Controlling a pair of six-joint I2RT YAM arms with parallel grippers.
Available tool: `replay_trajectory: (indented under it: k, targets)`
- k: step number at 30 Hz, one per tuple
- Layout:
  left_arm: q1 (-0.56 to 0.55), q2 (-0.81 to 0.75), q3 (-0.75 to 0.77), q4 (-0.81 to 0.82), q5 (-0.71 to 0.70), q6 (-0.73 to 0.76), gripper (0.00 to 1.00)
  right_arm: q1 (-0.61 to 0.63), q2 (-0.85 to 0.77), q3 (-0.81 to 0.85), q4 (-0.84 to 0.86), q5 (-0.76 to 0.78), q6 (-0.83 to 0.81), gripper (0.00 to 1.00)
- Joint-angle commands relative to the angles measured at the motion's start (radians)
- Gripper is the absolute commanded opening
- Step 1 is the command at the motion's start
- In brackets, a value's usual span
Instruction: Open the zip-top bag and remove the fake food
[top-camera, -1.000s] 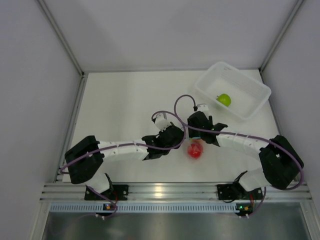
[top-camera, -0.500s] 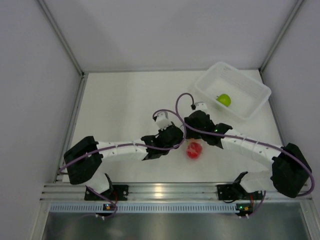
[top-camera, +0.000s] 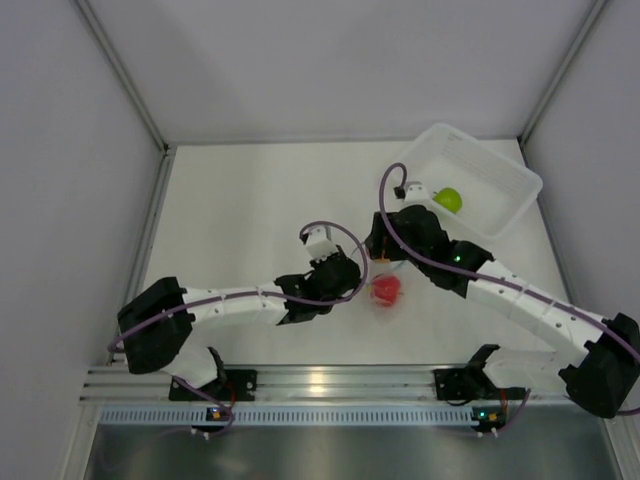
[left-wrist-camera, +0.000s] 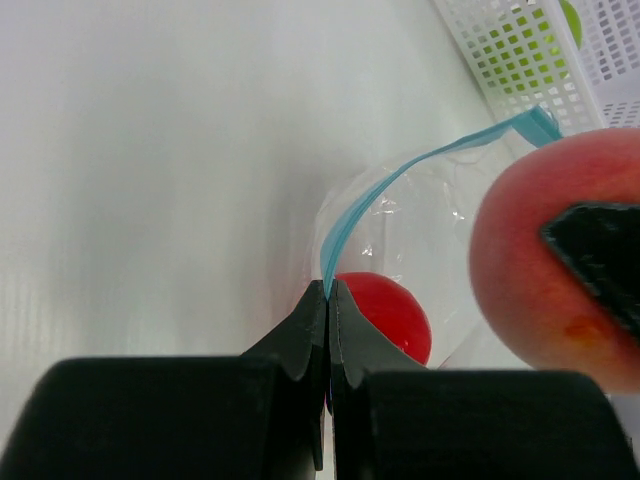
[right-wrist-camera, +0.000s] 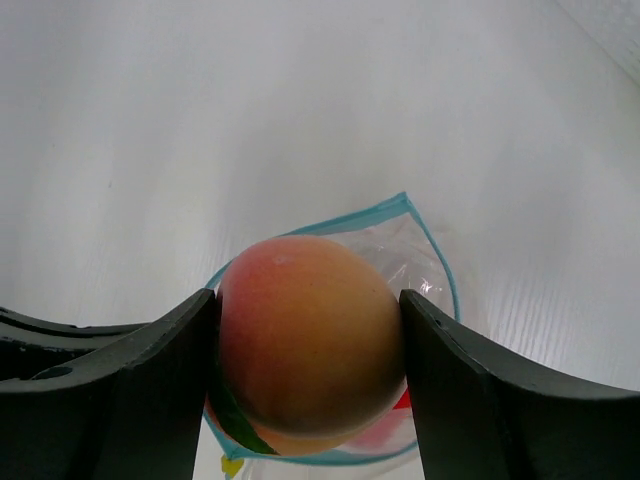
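Note:
My left gripper (left-wrist-camera: 328, 290) is shut on the light blue zip strip of the clear zip-top bag (left-wrist-camera: 430, 200), pinching one lip of its open mouth. A red fruit (left-wrist-camera: 385, 315) lies inside the bag; from above it shows at the table's middle (top-camera: 386, 290). My right gripper (right-wrist-camera: 308, 300) is shut on the orange-peach fruit (right-wrist-camera: 310, 340), held just above the bag's mouth (right-wrist-camera: 425, 260). In the top view the right gripper (top-camera: 385, 252) hangs just beyond the red fruit, the left gripper (top-camera: 352, 283) beside it on the left. A lime green fruit (top-camera: 447, 199) rests in the bin.
A translucent white rectangular bin (top-camera: 516, 210) stands at the back right, close behind the right wrist. White walls with metal posts close the table on the left, back and right. Purple cables loop above both wrists.
The right arm has stretched out and swung toward the back, carrying the orange-peach fruit up from the bag. The left gripper has held on to the zip strip and shifted slightly.

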Motion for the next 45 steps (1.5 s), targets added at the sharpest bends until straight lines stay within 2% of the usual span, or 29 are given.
replay_trajectory:
  k: [1,5,8,9,11,14,16,20,23,26,30,36,38,39,41,45]
  targets:
    - [-0.003,-0.055,-0.029,-0.004,-0.063,0.006,0.0,0.007,-0.063,0.085,0.007,-0.019,-0.017,0.5]
    - [-0.003,-0.072,-0.028,-0.065,-0.102,0.005,0.0,-0.047,-0.08,0.158,-0.033,-0.02,-0.051,0.49]
    - [-0.002,-0.084,-0.035,-0.085,-0.118,0.005,0.0,-0.171,-0.068,0.212,-0.057,-0.052,-0.06,0.49]
    - [-0.002,-0.095,-0.039,-0.09,-0.122,0.003,0.0,-0.261,-0.054,0.227,-0.056,-0.065,-0.068,0.49]
    - [-0.002,-0.107,-0.046,-0.107,-0.133,-0.001,0.0,-0.35,-0.025,0.243,-0.045,-0.062,-0.075,0.5]
    - [0.005,-0.139,-0.065,-0.111,-0.127,0.002,0.0,-0.577,0.076,0.292,-0.015,-0.074,-0.06,0.5]
    - [0.018,-0.156,-0.069,-0.111,-0.098,0.023,0.0,-0.668,0.166,0.353,0.021,-0.085,-0.043,0.51]
    - [0.034,-0.172,-0.054,-0.116,-0.049,0.085,0.0,-0.743,0.363,0.471,0.013,-0.048,-0.019,0.51]
    - [0.038,-0.187,-0.049,-0.124,-0.029,0.098,0.0,-0.766,0.53,0.592,0.001,-0.033,0.01,0.49]
    - [0.04,-0.204,-0.033,-0.124,-0.001,0.114,0.0,-0.803,0.699,0.785,-0.036,0.01,0.001,0.48]
    - [0.04,-0.224,-0.02,-0.124,0.042,0.138,0.0,-0.806,0.927,0.98,-0.134,0.007,-0.02,0.52]
    - [0.04,-0.256,-0.012,-0.125,0.062,0.192,0.0,-0.788,1.037,1.063,-0.134,0.01,-0.072,0.6]
    - [0.041,-0.262,0.004,-0.14,0.078,0.204,0.0,-0.788,1.046,1.074,-0.143,0.012,-0.078,0.65]
    - [0.043,-0.265,0.007,-0.143,0.082,0.215,0.0,-0.788,1.047,1.082,-0.146,0.009,-0.085,0.73]
    - [0.043,-0.274,0.009,-0.143,0.082,0.221,0.0,-0.79,1.043,1.097,-0.168,0.0,-0.089,0.8]
    - [0.046,-0.279,0.007,-0.143,0.078,0.223,0.0,-0.79,0.995,1.093,-0.183,-0.045,-0.095,0.99]
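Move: Above the bag's mouth, the right hand still holds the peach; the white basket's middle lies about 29 cm ahead of it, 28 cm to its right and 14 cm below. Already in the basket is the green apple, some 24 cm ahead and 22 cm right of that hand. The red apple, still bagged, is about 2 cm back, 2 cm right and 14 cm below. From the left hand, pinching the bag's rim, the basket is roughly 30 cm ahead, 31 cm right and 8 cm below. Carrying the peach clear of the bag, the right hand rises about 9 cm, sweeps some 30 cm forward and 26 cm right while turning roughly 45 degrees clockwise, then sinks about 17 cm over the basket and opens to let the peach go. Meanwhile the left hand keeps its pinch on the rim, drawing the bag about 5 cm left, then easing slightly back while rising nearly as far. ##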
